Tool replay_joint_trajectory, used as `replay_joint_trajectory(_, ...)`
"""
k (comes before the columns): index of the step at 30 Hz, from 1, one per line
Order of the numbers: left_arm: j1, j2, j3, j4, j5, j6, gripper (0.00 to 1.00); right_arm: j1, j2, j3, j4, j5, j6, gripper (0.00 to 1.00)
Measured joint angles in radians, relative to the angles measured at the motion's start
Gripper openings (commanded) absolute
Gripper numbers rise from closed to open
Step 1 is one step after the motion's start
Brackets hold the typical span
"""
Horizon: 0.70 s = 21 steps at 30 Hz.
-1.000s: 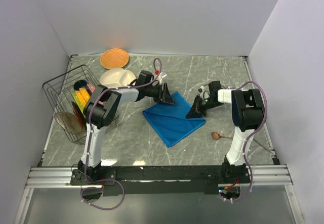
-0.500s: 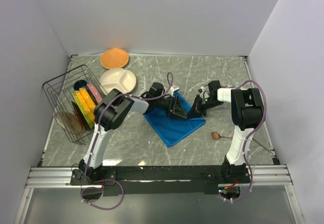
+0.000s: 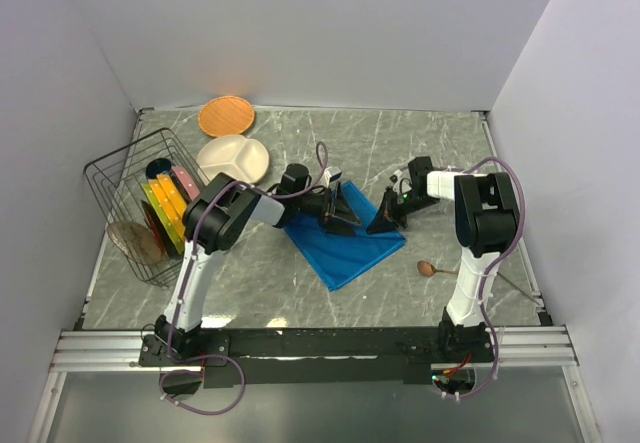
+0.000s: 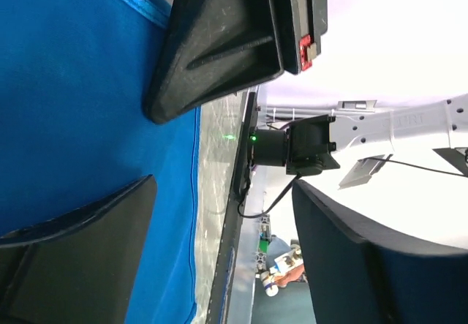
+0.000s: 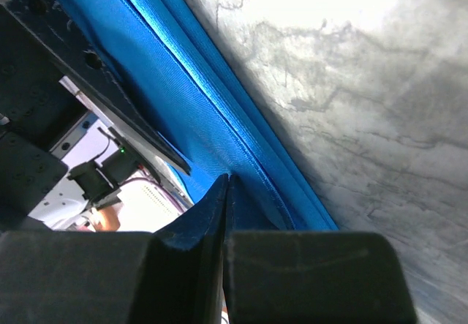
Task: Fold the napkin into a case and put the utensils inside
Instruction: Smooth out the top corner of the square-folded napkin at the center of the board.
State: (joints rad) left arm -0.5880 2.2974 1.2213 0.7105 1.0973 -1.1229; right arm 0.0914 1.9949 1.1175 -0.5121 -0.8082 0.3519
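Observation:
The bright blue napkin lies on the marble table, mid-table, with doubled layers along its right edge. My left gripper hovers low over the napkin's far part, jaws wide open and nothing between them; blue cloth fills the space below. My right gripper is at the napkin's right edge, its jaws shut on a pinch of cloth that tents up to the tips. A brown wooden spoon, one of the utensils, lies to the right of the napkin.
A white divided plate and an orange plate sit at the far left. A wire basket holding colourful plates stands at the left edge. The two grippers are close together, tips facing each other.
My left gripper swept right across the napkin toward the right gripper, then drew back slightly and opened wide. The napkin's far corner still sticks out. The right gripper closed on the edge.

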Motion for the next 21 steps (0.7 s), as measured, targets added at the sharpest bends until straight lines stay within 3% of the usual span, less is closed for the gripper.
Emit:
replay_joint_trajectory(10,0.068,-0.047,-0.090,0.050,0.042,0.017,0.85,0.016,0.001,0.023,-0.031,0.034,-0.001,0.01)
replay_joint_trajectory(21,0.184,-0.075,-0.129,0.003,0.116,0.109,0.83,0.029,0.001,0.037,-0.041,0.057,0.000,0.01)
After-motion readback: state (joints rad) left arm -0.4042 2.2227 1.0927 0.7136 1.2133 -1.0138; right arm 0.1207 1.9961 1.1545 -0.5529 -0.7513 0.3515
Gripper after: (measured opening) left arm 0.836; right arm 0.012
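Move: The napkin's left corner lies about 17 cm to the left of the left hand, nearly level with it fore and aft and some 5 cm lower; its top corner is about 13 cm ahead, its right corner some 16 cm to the right and 3 cm back. From the right hand, closed on the cloth near that right corner, the left corner is about 27 cm to the left and 2 cm farther out, the top corner some 9 cm left and 14 cm ahead. From the middle of the napkin the left hand sweeps about 7.5 cm to the left, slanting a little forward late on and staying at nearly the same height, towards the napkin's left corner; its fingers still point right and stay wide open, one above the other, the lower one skimming the cloth. The right hand stays where it is, keeping its shut fingertips on the napkin just inside the upper right edge, so that side is held while the left hand passes away from it. ##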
